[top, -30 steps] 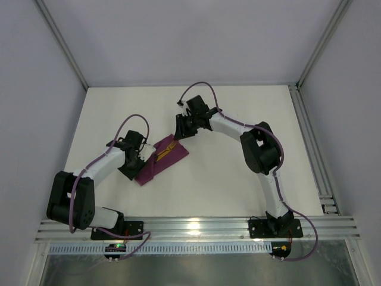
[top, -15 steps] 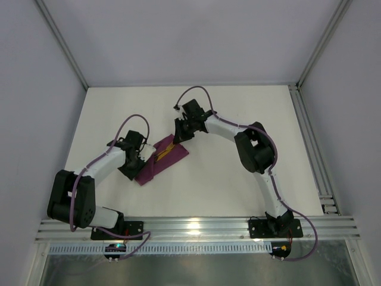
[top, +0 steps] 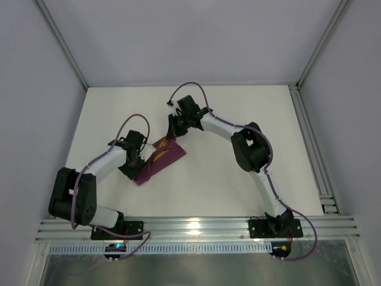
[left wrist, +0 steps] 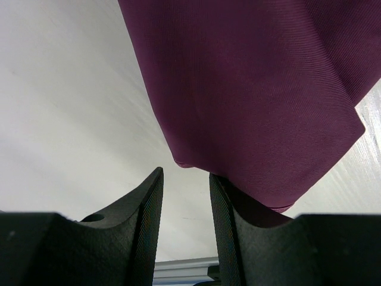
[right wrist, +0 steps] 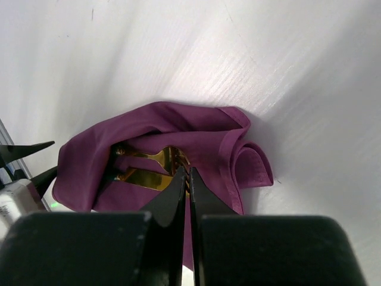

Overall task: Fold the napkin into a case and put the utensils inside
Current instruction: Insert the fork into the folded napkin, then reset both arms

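Observation:
The magenta napkin (top: 156, 167) lies folded as a slim case (right wrist: 208, 128) on the white table. The utensils' gold heads stick out of its open end: the fork (right wrist: 161, 158) and, beside it, the knife (right wrist: 140, 177). Their black handles are hidden inside the cloth. My right gripper (right wrist: 186, 171) is shut, its tips against the fork's tines at the case's far end (top: 172, 138). My left gripper (left wrist: 186, 176) is open at the case's left edge (top: 141, 156). Bare table shows between its fingers, and the napkin (left wrist: 256, 89) rests against the outer side of the right finger (left wrist: 223, 202).
An aluminium rail (top: 196, 226) runs along the near edge of the table, and another rail (top: 309, 143) runs down its right side. Grey walls enclose the white table (top: 238, 113) at the back and on both sides.
My right gripper has shut and moved left onto the utensil heads at the case's open end. The case has shifted slightly left. The left arm has not moved.

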`<state>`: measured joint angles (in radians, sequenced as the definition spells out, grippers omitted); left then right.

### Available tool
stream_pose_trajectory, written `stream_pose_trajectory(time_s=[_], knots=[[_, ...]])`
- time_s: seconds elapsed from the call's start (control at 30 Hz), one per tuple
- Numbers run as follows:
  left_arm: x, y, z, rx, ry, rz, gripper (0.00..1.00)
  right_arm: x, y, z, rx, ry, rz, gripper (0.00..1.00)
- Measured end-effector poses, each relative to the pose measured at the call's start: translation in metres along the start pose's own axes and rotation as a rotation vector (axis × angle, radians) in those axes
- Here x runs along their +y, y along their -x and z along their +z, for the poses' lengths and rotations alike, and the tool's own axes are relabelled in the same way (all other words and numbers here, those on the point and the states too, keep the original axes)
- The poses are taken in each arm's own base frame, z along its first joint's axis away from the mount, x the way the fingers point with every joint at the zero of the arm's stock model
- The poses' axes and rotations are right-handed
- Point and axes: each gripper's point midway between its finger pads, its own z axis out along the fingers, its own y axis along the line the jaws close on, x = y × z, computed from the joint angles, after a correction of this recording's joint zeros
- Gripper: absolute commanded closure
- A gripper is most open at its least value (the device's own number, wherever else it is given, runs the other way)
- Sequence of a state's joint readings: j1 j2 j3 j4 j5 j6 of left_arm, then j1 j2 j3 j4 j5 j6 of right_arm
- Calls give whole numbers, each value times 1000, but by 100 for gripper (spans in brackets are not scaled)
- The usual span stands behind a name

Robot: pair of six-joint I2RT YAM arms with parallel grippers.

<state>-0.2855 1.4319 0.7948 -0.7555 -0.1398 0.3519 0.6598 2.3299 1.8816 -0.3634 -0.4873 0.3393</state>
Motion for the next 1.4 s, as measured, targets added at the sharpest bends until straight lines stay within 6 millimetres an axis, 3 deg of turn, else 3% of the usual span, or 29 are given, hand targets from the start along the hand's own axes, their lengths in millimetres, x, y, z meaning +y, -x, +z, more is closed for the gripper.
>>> stream_pose_trajectory(time_s=[0.2,0.4,0.53,0.67,0.7,0.83,1.0,1.13,1.27,1.4], knots=[[1,0,0,-2,4,0,61,-8,-18,18,49,13,15,96],[1,0,0,-1,4,0,61,-7,-17,22,37,28,11,81],[2,0,0,0,9,0,61,-9,-19,23,38,24,8,53],[3,-1,-1,4,18,0,60,0,-14,17,26,39,-17,5],[4,-1,-1,6,21,0,59,3,-11,13,17,32,-33,1],[8,-1,-11,-4,43,-3,58,13,5,-7,-22,3,-88,1],[24,11,-37,-74,108,-22,55,21,36,-61,-98,-67,-135,1],[39,17,-60,-139,174,-56,49,7,69,-141,-244,-166,-104,1],[59,12,-78,-178,236,-130,42,-59,82,-255,-442,-381,41,1],[80,-3,-85,-173,276,-235,38,-131,49,-331,-530,-627,217,1]])
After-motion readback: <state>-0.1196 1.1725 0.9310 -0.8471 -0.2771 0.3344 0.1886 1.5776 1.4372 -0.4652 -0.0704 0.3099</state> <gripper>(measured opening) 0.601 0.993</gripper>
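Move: Closed at the fork's tine end, the right hand has the pocket of the folded napkin about 7 cm back and 7 cm to its left, roughly 4 cm below. The knife, already partly tucked in, has its middle some 8 cm back and 5 cm left; the napkin's right-hand corner is about 6 cm back and 6 cm to the right. From the low left hand, the pocket is some 8 cm ahead and 9 cm right. Lowering the fork's tine end about 3 cm onto the napkin, the right hand opens wide and lets go, then climbs steeply and swings some 30 cm to the right, slightly forward, wrist turning clockwise. The left hand stays at the napkin's near-left end, then comes free, rising about 10 cm and drawing left, fingers tilting forward and opening further. ##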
